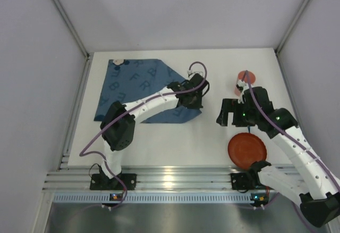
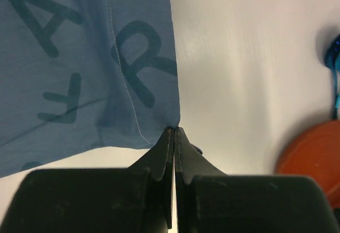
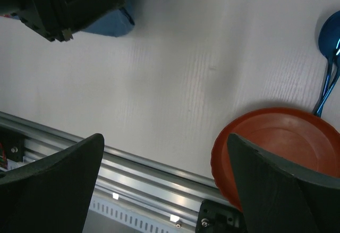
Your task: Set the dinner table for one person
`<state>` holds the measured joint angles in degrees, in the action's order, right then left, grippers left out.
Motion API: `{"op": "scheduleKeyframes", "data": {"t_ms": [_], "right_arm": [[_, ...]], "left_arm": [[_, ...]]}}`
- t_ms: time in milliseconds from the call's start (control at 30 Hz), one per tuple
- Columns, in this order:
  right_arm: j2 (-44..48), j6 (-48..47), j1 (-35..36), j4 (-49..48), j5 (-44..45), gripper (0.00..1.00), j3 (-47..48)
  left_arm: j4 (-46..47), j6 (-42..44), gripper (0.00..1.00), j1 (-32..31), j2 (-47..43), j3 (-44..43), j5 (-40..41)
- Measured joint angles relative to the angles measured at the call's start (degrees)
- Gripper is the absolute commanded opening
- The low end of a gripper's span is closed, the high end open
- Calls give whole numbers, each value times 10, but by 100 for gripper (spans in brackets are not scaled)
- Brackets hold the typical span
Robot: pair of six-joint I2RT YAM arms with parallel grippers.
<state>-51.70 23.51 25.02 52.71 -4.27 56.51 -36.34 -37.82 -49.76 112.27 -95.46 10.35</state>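
Observation:
The dinner table (image 1: 175, 142) is a white top with a ribbed rail along its near edge. A dark blue letter-printed cloth mat (image 1: 141, 86) lies at the back left, and its right corner looks lifted off the table. My left gripper (image 1: 194, 104) is shut on that corner; the left wrist view shows the jaws (image 2: 175, 129) pinching the mat (image 2: 85, 57). An orange-red plate (image 1: 247, 149) sits near the front right. My right gripper (image 1: 227, 117) hovers open over bare table just left of the plate (image 3: 276, 137), holding nothing (image 3: 167, 164).
An orange-red cup (image 1: 246, 78) stands at the back right behind the right arm. Blue metal cutlery (image 3: 329, 36) lies beside the plate's far side, also visible as cutlery (image 2: 333, 57) in the left wrist view. White walls enclose the table on three sides.

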Motion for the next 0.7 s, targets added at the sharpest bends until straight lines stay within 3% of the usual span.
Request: {"op": "scheduleKeyframes", "data": {"t_ms": [33, 100, 133, 167, 333, 467, 700], "right_arm": [[1, 0, 0, 1, 0, 100, 0], [1, 0, 0, 3, 1, 100, 0], [0, -1, 0, 4, 2, 100, 0], [0, -2, 0, 4, 3, 100, 0], [-18, -4, 0, 5, 11, 100, 0], [-51, -1, 0, 1, 10, 100, 0], [-174, 26, -5, -50, -29, 100, -26]], "left_arm": [[2, -14, 13, -8, 5, 0, -9], [5, -33, 54, -18, 11, 0, -25], [5, -40, 86, -19, 12, 0, -28], [4, -48, 99, -19, 12, 0, -28], [-5, -73, 98, -2, -5, 2, -3], [-3, -83, 98, 44, -84, 60, 7], [-9, -73, 98, 247, -284, 245, 26]]}}
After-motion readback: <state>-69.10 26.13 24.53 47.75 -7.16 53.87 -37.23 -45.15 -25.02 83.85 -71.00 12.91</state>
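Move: The left hand still pinches the blue placemat's near right corner; the bare table meant for it lies some 7 cm to this hand's right, 5 cm back and 9 below. The plate is about 23 cm right and 17 back, the blue cutlery 23 right and 3 back. From the open right hand, that corner is roughly 13 cm left, 8 ahead and 7 lower, the plate 9 right and 8 back, the cutlery 11 right and 4 ahead. Rightward and slightly back for a last 2–3 cm, the left hand spreads its fingers wide and lets go of the placemat corner, then swings empty some 24 cm left over the cloth, rising about 5 cm and turning roughly 30 degrees counter-clockwise. The right hand, fingers still wide open, sinks about 7 cm beside the corner, its fingers tipping more steeply down. ##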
